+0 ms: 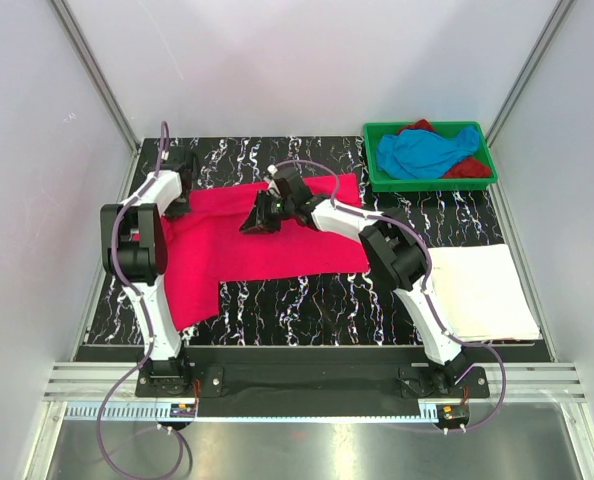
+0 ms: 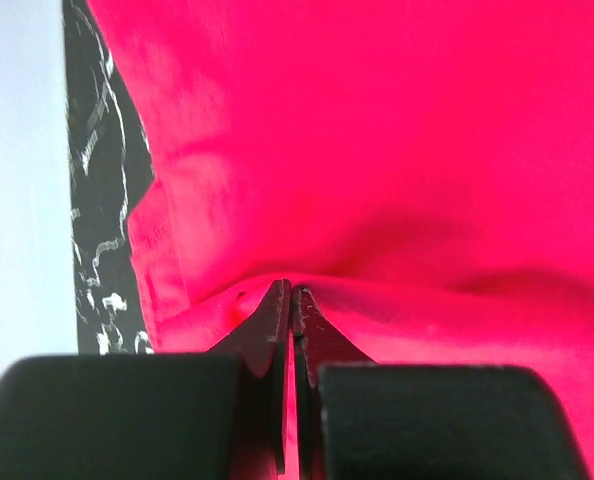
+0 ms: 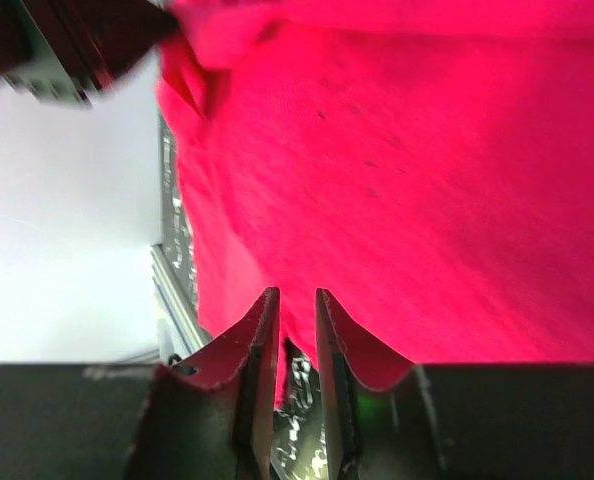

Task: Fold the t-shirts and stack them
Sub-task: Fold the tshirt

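Observation:
A hot pink t-shirt [image 1: 277, 250] lies spread over the black marbled table, one part hanging down toward the front left. At the shirt's left edge, my left gripper [image 1: 180, 205] is shut on a raised fold of the pink cloth [image 2: 397, 150], its tips [image 2: 292, 290] pressed together. My right gripper [image 1: 251, 224] is at the shirt's upper middle. Its jaws [image 3: 297, 295] stand a narrow gap apart with nothing between them. A white t-shirt [image 1: 482, 290] lies folded flat at the front right.
A green tray [image 1: 429, 184] at the back right holds a sky blue t-shirt [image 1: 427, 150] bunched over a dark red one [image 1: 472, 168]. White walls close in the left, right and back sides. The left arm [image 3: 67, 50] shows in the right wrist view's top left corner.

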Tool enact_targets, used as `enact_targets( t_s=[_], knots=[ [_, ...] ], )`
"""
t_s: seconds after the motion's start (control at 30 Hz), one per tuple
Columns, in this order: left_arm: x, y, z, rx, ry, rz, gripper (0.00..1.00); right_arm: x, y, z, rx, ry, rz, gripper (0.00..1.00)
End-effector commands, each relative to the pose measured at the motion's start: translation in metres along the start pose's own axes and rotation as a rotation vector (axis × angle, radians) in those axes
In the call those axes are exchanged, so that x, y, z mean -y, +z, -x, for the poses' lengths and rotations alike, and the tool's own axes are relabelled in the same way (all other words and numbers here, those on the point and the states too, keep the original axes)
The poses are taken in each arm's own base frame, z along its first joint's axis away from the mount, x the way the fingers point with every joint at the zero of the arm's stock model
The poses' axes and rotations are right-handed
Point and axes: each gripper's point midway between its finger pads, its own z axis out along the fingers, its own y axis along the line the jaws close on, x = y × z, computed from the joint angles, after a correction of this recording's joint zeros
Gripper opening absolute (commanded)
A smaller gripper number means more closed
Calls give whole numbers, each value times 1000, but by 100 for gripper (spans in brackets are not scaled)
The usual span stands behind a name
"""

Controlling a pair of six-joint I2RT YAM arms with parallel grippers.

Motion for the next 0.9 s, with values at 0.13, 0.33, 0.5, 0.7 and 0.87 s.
enact_targets(
  t_s=[0.13, 0.33, 0.5, 0.7, 0.87],
  knots=[
    [-25, 11, 52, 81, -31, 109, 5, -15, -19, -5, -13, -65, 4, 28],
    [-26, -8, 72, 124, -98, 70, 46, -11, -29, -10, -17, -82, -21, 28],
    [-21, -57, 40, 167, -166, -57, 46, -6, -33, -18, -24, -69, -22, 28],
    [16, -54, -7, 98, -136, -232, 41, -7, -39, -22, -15, -68, -22, 28],
    [24, -36, -4, 78, -133, -225, 47, 0, -42, -28, -20, -58, -29, 28]
  ],
)
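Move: The left gripper holds a pinch of the shirt's left end. Its laying place, the shirt's far-left corner, is about 5 cm ahead, 1 cm left and 3 cm below. The loose sleeve lies some 20 cm back and 10 cm right of this gripper, 4 cm lower. From the right gripper, the shirt's middle is about 11 cm right, 2 cm back and 5 cm down; its near hem is 12 cm back, 11 cm right and 6 cm down. Draw the pinched cloth forward about 4.5 cm and slightly left with the left gripper, then open the fingers to let go; lift and swing that gripper back and right over the flap, dipping again at the end with fingers still parted. Meanwhile lower the right gripper some 3 cm, sweeping it back and right towards the shirt's middle, its opening unchanged. ##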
